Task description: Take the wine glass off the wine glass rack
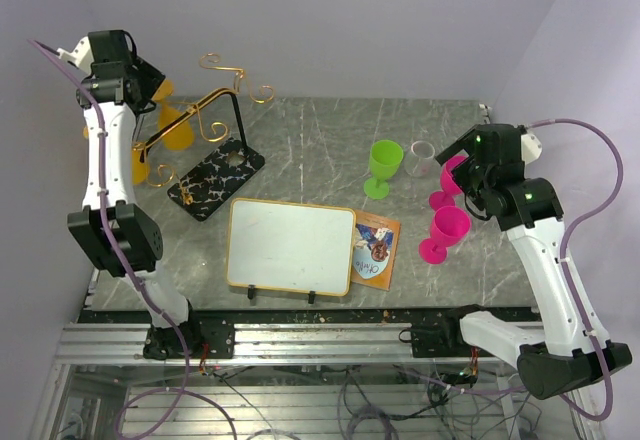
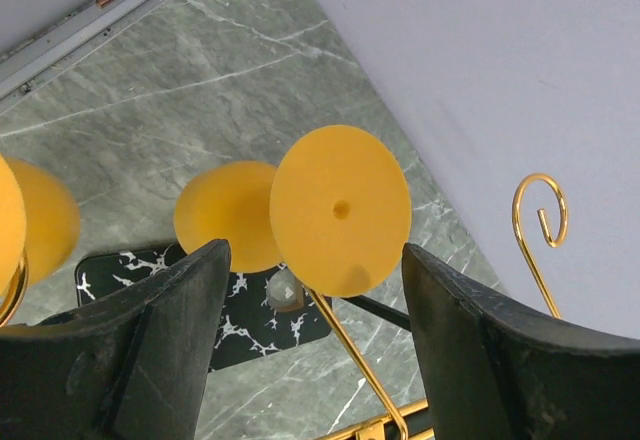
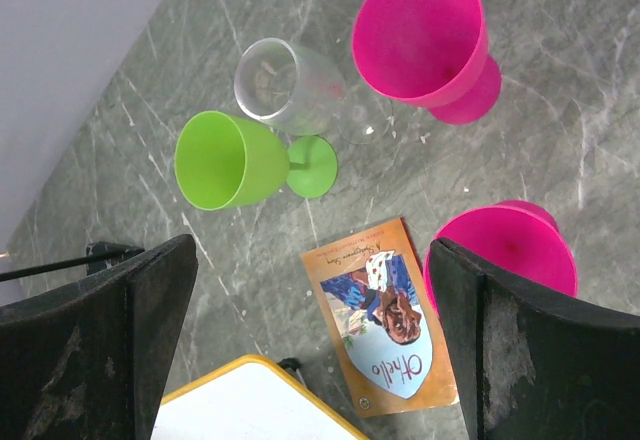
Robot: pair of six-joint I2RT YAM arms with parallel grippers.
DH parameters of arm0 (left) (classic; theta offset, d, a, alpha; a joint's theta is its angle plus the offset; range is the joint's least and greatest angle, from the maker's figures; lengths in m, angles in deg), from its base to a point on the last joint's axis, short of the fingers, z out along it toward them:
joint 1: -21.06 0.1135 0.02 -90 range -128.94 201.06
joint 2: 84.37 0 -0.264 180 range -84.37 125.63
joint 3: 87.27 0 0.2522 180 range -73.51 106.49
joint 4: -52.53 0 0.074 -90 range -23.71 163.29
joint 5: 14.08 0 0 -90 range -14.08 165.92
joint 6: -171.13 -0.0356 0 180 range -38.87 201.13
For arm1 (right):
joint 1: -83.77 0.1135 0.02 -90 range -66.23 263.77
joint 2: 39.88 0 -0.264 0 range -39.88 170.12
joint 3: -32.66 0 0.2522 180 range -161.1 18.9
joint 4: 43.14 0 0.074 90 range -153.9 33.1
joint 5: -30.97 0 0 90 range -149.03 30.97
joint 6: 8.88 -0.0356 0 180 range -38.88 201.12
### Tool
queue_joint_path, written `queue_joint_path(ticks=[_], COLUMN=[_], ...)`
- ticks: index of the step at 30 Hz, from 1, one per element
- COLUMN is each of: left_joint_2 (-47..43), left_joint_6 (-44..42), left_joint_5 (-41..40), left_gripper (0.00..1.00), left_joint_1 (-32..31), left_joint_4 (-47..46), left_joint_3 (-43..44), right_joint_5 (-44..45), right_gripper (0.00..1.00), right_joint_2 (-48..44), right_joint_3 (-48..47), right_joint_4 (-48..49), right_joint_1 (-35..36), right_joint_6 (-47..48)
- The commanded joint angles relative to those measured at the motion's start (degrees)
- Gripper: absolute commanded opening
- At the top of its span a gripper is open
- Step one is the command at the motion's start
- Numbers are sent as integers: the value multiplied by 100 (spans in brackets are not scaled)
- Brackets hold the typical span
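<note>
A yellow wine glass (image 2: 340, 210) hangs upside down on a gold arm (image 2: 350, 345) of the wine glass rack (image 1: 215, 178). Its round foot faces the left wrist camera and its bowl (image 1: 178, 132) points down at the black marble-look base (image 2: 240, 330). My left gripper (image 2: 313, 260) is open, one finger on each side of the foot with a thin gap on either side. A second yellow glass (image 2: 40, 215) hangs to the left on the same rack. My right gripper (image 3: 312, 260) hangs open above the table at the right with nothing between its fingers.
A green glass (image 3: 240, 160), a clear glass (image 3: 285, 85) and two pink glasses (image 3: 425, 35) (image 3: 510, 250) stand at the right. An orange book (image 3: 385, 325) lies beside a yellow-framed whiteboard (image 1: 290, 245). Gold curls (image 2: 540, 210) stick out toward the back wall.
</note>
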Motion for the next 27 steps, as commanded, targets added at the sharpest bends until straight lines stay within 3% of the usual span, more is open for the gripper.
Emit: queue_joint_path(ticks=[1, 13, 19, 27], left_joint_2=[54, 77, 230, 207], left_joint_6=[97, 438, 397, 344], left_joint_5=[21, 218, 386, 509], left_gripper=[79, 68, 57, 52], left_joint_1=[57, 225, 264, 280], left_joint_4=[-418, -848, -984, -1238], left_joint_3=[44, -417, -436, -631], right_joint_5=[168, 193, 172, 162], right_gripper=[100, 100, 100, 100], right_joint_2=[-85, -89, -66, -76], right_joint_3=[-154, -137, -123, -132], right_joint_4=[4, 0, 9, -4], right_joint_1=[15, 15, 17, 19], right_joint_6=[-6, -67, -87, -112])
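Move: The left hand's target, the round foot of the upside-down back yellow glass, hangs about 4 cm ahead, nearly in line sideways, and some 5 cm lower. The front yellow glass's foot is about 10 cm to the hand's left and 6 cm back, at much the same height as the target; the empty gold hook is roughly 11 cm ahead and 8 cm right. From the right hand, the target foot lies about 60 cm left and 22 cm ahead. The left hand eases in on the foot of the back yellow glass, first a little forward and left, then mainly down with a last bit forward, ending about 2.5 cm farther out and 2.5 cm lower with the wrist turned only some 5 degrees. On the way its fingers draw together from wide open to about half, so that one fingertip overhangs the middle of the foot and the other comes to its edge on the bowl side, still without a visible grip. ##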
